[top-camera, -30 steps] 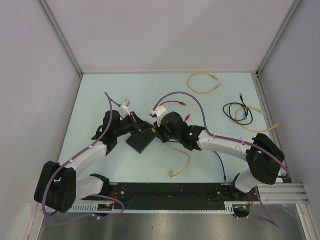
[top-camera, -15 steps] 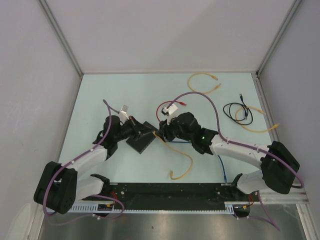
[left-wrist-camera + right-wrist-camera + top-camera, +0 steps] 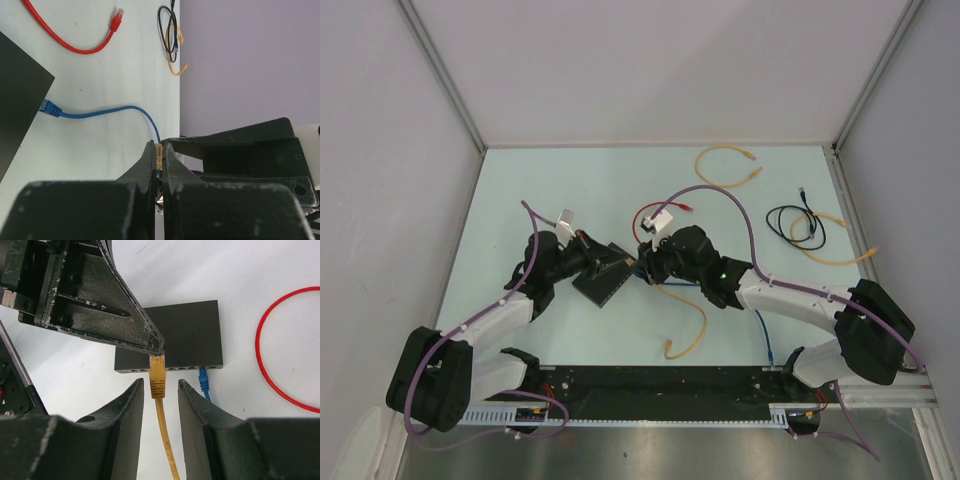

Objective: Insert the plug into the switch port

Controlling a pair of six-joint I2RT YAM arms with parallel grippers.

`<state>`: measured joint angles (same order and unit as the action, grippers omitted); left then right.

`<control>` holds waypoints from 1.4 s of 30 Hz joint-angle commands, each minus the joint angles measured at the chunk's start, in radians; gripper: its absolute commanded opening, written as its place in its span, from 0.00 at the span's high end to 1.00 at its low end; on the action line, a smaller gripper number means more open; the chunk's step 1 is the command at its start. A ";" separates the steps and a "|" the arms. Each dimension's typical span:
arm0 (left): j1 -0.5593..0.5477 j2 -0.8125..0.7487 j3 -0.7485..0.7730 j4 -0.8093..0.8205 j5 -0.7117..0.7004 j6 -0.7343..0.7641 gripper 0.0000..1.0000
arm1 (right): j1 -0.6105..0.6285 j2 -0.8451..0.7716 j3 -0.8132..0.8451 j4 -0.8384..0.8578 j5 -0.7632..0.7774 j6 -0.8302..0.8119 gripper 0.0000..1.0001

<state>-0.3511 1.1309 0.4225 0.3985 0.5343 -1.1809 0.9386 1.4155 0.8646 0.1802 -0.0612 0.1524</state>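
Note:
The switch (image 3: 175, 332) is a flat black box lying on the pale table, with its row of ports facing my right wrist camera. In the top view the switch (image 3: 601, 284) lies between both arms. A yellow plug (image 3: 157, 376) on a yellow cable (image 3: 694, 318) points at the port row. My left gripper (image 3: 159, 148) is shut on the plug's front tip, and its fingers (image 3: 142, 337) reach in from the upper left. My right gripper (image 3: 160, 385) is open, with its jaws either side of the plug's boot and clear of it. Whether the tip sits inside a port is hidden.
A blue plug (image 3: 203, 380) sits in a port near the switch's right end, its cable (image 3: 764, 335) trailing to the near edge. A red cable (image 3: 267, 360) loops to the right. A yellow cable (image 3: 725, 165) and a black cable (image 3: 794, 222) lie at the far right.
My right gripper has opened off the yellow plug and drawn back a little to the right. The left gripper stays shut on the plug at the switch's edge.

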 commanded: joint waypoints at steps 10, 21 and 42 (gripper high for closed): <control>0.001 -0.017 -0.019 0.091 0.021 -0.066 1.00 | 0.000 0.017 0.001 0.059 -0.020 -0.024 0.82; 0.029 0.017 0.012 0.050 0.046 0.007 0.59 | 0.005 0.037 0.001 0.030 -0.020 -0.063 1.00; 0.113 0.455 0.568 -0.704 -0.264 0.931 0.15 | 0.077 0.289 0.040 0.025 0.198 -0.116 1.00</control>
<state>-0.2398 1.5433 0.9386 -0.2230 0.2558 -0.3637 1.0111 1.6722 0.8646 0.1825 0.0677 0.0479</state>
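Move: Between the right hand's open fingers, roughly 1 cm to the left of its hand point, lies the yellow plug, still pinched by the left hand within about 1 cm of its hand point. The switch is about 5 cm ahead, 8 cm left and 14 cm below the right hand, and 4 cm ahead and 6 cm left of the left hand. From the right hand, the seated blue plug is some 6 cm ahead and 1 cm left, on the table. Closing on the yellow plug's boot, the right hand takes it over while the left fingers open and come free. The left swings about 10 cm forward and 8 cm left, then sinks over the far part of the switch, rolling some 45 degrees with its left side up. The right lowers the plug about 11 cm towards the switch's port side, fingers tilting farther down. ##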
